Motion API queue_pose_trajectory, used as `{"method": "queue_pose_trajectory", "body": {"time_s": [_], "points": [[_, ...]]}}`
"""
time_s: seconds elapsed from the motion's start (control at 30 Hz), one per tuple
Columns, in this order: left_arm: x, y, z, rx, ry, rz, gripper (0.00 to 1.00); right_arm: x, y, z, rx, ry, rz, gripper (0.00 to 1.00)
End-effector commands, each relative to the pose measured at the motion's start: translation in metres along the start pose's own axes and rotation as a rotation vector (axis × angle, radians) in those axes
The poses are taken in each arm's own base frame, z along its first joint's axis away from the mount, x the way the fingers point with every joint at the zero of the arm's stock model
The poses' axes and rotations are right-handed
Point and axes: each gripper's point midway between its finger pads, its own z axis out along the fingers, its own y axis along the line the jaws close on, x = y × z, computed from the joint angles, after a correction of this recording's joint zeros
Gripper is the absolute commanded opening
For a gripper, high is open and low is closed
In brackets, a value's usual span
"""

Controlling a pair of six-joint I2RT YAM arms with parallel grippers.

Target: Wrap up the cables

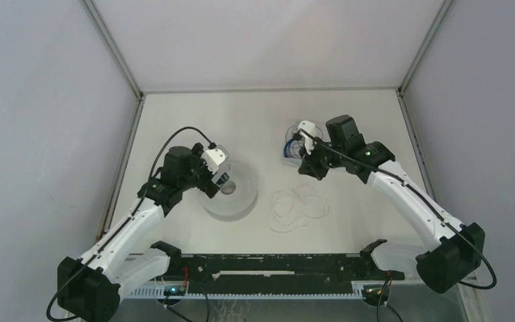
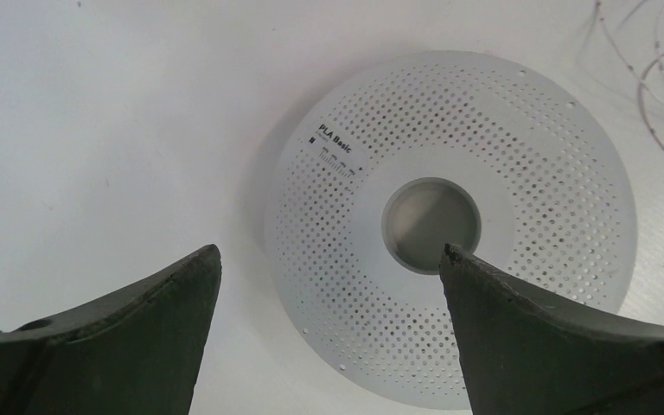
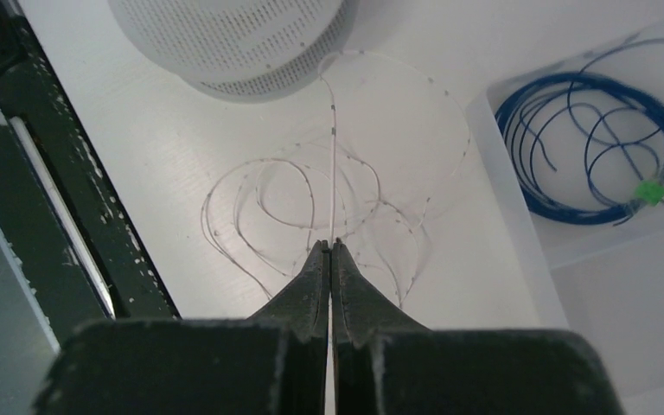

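Note:
The cables (image 1: 298,208) are one hair-thin pale strand lying in loose loops on the white table, to the right of a white perforated spool (image 1: 240,201). My right gripper (image 3: 332,245) is shut on the strand (image 3: 332,156), which runs taut from the fingertips toward the spool's edge (image 3: 233,35). From above, the right gripper (image 1: 306,168) hangs just behind the loops. My left gripper (image 2: 329,251) stands wide open over the spool (image 2: 501,130), one finger near its centre hole and nothing between the fingers. A few loops (image 2: 657,95) show at the top right of the left wrist view.
A clear tray (image 3: 519,233) holding a coil of blue cable (image 3: 588,138) with a green tie stands behind the right gripper, seen from above as the tray (image 1: 288,157). A black rail (image 1: 275,265) runs along the near table edge. Grey walls close in the back and sides.

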Motion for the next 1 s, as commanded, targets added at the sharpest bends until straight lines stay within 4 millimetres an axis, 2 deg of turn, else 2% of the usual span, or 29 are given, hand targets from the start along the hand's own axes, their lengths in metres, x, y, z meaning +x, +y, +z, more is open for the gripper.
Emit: {"method": "queue_pose_trajectory", "body": {"time_s": [0.0,0.1,0.17,0.27,0.37,0.5,0.67,0.73,0.97], "points": [[-0.01,-0.015,-0.004,0.086,-0.077,0.049,1.0,-0.066,0.016,-0.038,-0.012,-0.206,-0.095,0.0],[-0.006,-0.033,-0.004,0.181,-0.08,0.069,1.0,-0.083,0.025,-0.048,-0.044,-0.264,-0.112,0.0],[0.001,-0.046,-0.005,0.252,-0.067,0.09,1.0,-0.085,0.026,-0.046,-0.058,-0.272,-0.107,0.0],[0.011,-0.06,-0.006,0.329,-0.039,0.137,1.0,-0.078,0.023,-0.033,-0.077,-0.24,-0.084,0.0],[0.021,-0.071,-0.007,0.383,-0.007,0.177,1.0,-0.064,0.013,-0.014,-0.089,-0.188,-0.04,0.0],[0.032,-0.082,-0.007,0.419,0.009,0.208,1.0,-0.025,-0.004,0.017,-0.08,-0.076,0.039,0.0],[0.039,-0.093,-0.003,0.448,-0.008,0.271,1.0,0.008,-0.03,0.033,-0.047,0.014,0.133,0.01],[0.039,-0.099,-0.001,0.464,-0.006,0.305,1.0,0.017,-0.034,0.036,-0.051,0.037,0.165,0.06],[0.046,-0.108,0.006,0.513,0.066,0.373,1.0,0.028,-0.036,0.04,-0.063,0.058,0.204,0.39]]}}
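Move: The loose white cable lies spread about 6 cm left of the right hand, roughly level with it, some 18 cm below; its upper strand is in the shut fingers. The spool's middle is about 29 cm left and 3 cm ahead of the right hand, the clear box 20 cm ahead and 4 cm right. From the open left hand the spool's middle lies 3 cm ahead, 4 cm right, 11 cm below, the white cable some 28 cm right and 1 cm back. The white cable's held strand is raised about 8 cm by the right hand, then brought down well below its start, slightly forward, towards the loops; the fingers part about a third and let go. Meanwhile the left hand, wide open, travels back, down and a little right, some 12 cm in all, from over the spool to its near rim, turning about 30 degrees clockwise. ##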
